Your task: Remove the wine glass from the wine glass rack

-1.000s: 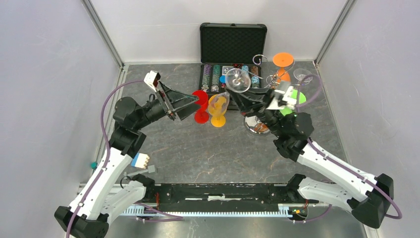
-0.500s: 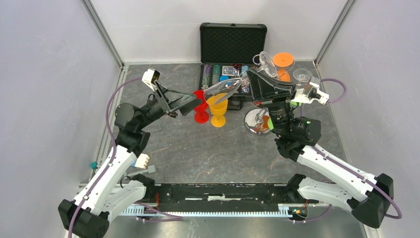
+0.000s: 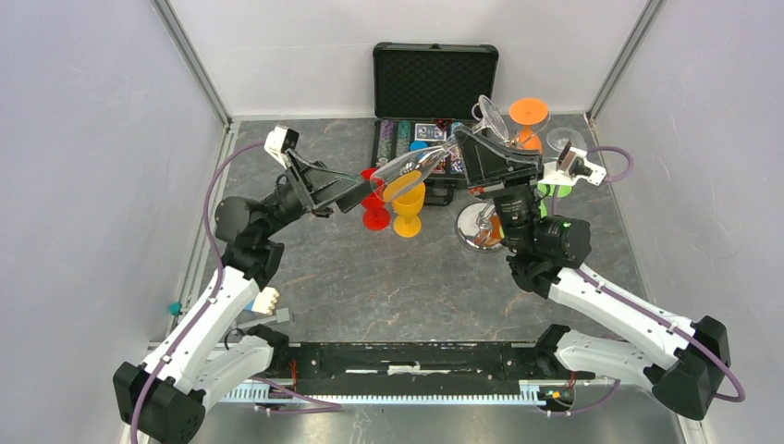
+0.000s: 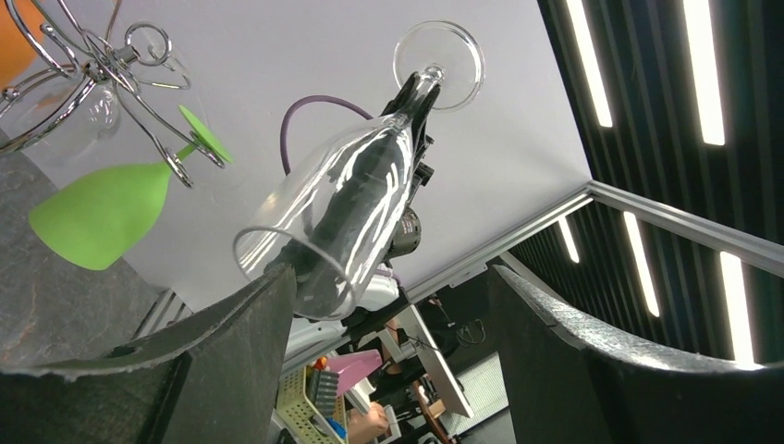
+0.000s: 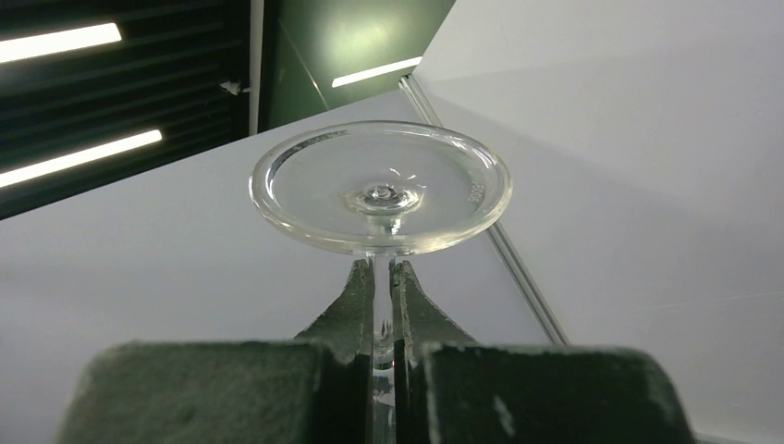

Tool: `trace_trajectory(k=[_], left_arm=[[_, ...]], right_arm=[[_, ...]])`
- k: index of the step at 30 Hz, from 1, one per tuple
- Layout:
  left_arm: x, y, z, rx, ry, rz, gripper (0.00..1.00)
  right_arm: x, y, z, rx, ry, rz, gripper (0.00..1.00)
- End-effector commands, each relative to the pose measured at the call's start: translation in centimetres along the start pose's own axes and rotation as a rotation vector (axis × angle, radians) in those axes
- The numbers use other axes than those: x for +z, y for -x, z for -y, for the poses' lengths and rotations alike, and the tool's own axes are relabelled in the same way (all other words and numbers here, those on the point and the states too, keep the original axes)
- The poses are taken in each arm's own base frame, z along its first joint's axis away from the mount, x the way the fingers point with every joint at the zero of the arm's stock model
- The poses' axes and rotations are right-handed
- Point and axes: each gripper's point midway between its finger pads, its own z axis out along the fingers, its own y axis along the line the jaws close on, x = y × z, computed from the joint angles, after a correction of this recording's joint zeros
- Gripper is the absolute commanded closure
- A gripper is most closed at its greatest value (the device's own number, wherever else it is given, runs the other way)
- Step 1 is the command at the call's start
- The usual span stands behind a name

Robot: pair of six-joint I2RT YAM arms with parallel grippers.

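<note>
My right gripper (image 5: 382, 273) is shut on the stem of a clear wine glass (image 5: 381, 190), just under its round foot. In the top view the wine glass (image 3: 407, 166) lies tilted in the air, away from the wine glass rack (image 3: 479, 228), with its bowl pointing left. My right gripper (image 3: 476, 148) holds it above the rack's shiny base. My left gripper (image 3: 356, 190) is open at the bowl's mouth. In the left wrist view the wine glass (image 4: 347, 203) has its rim beside the left finger of the left gripper (image 4: 393, 277). Whether they touch I cannot tell.
A black case of poker chips (image 3: 434, 83) stands open at the back. A red glass (image 3: 374, 199) and a yellow glass (image 3: 407, 211) stand under the held glass. An orange glass (image 3: 529, 116), a green glass (image 4: 102, 213) and a clear one (image 3: 564, 139) hang on the rack.
My right wrist has turned and swung the glass, so its bowl now points left to the left gripper. The left jaws have narrowed a little.
</note>
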Motion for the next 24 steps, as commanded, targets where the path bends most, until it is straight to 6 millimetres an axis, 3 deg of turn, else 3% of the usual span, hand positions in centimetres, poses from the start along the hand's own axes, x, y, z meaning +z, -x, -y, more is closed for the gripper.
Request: trace_trajectory(k=[1,6,13,24], left_arm=[[-0.2,-0.5,1.7,0.011,-0.062,-0.021,0.18],[-0.2,-0.5,2.7,0.006,-0.099,-0.024,0.21],[-0.4,-0.7,5.0,-0.036,-0.198,-0.048,0.37],[0.0,-0.5,4.8,-0.033,-0.190,-0.046,0.46]], right_arm=[[0.5,2.9,-1.7,0.054,0.047,0.105,1.00],[0.7,1.7,-1.2,0.075,0.035,0.077,1.00],[0.8,0.1,-0.6,0.095,0.041,0.059,1.00],[0.7,-1.9,-0.3,0.122,0.059,0.008,1.00]])
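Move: The left hand, empty and open, goes for the bowl of the clear wine glass that the right hand holds by its stem: the bowl's middle lies about 7 cm to its right, 2 cm ahead and 3 cm above. On the table some 37 cm below stand the red glass, about 10 cm ahead and level sideways, and the yellow glass, 8 cm ahead and 6 cm right. From the right hand the bowl is about 7 cm left, 2 cm back and 4 cm below. Upwards by some 2.5 cm and a little back, the left hand lifts beside the rim of the clear glass, its fingers tipping up and their wide gap narrowing partway without shutting. The right hand keeps its pinch on the stem and, after a small dip back and right, brings the bowl about 1 cm left towards those fingertips, rolling and turning counter-clockwise some 5 degrees each. ##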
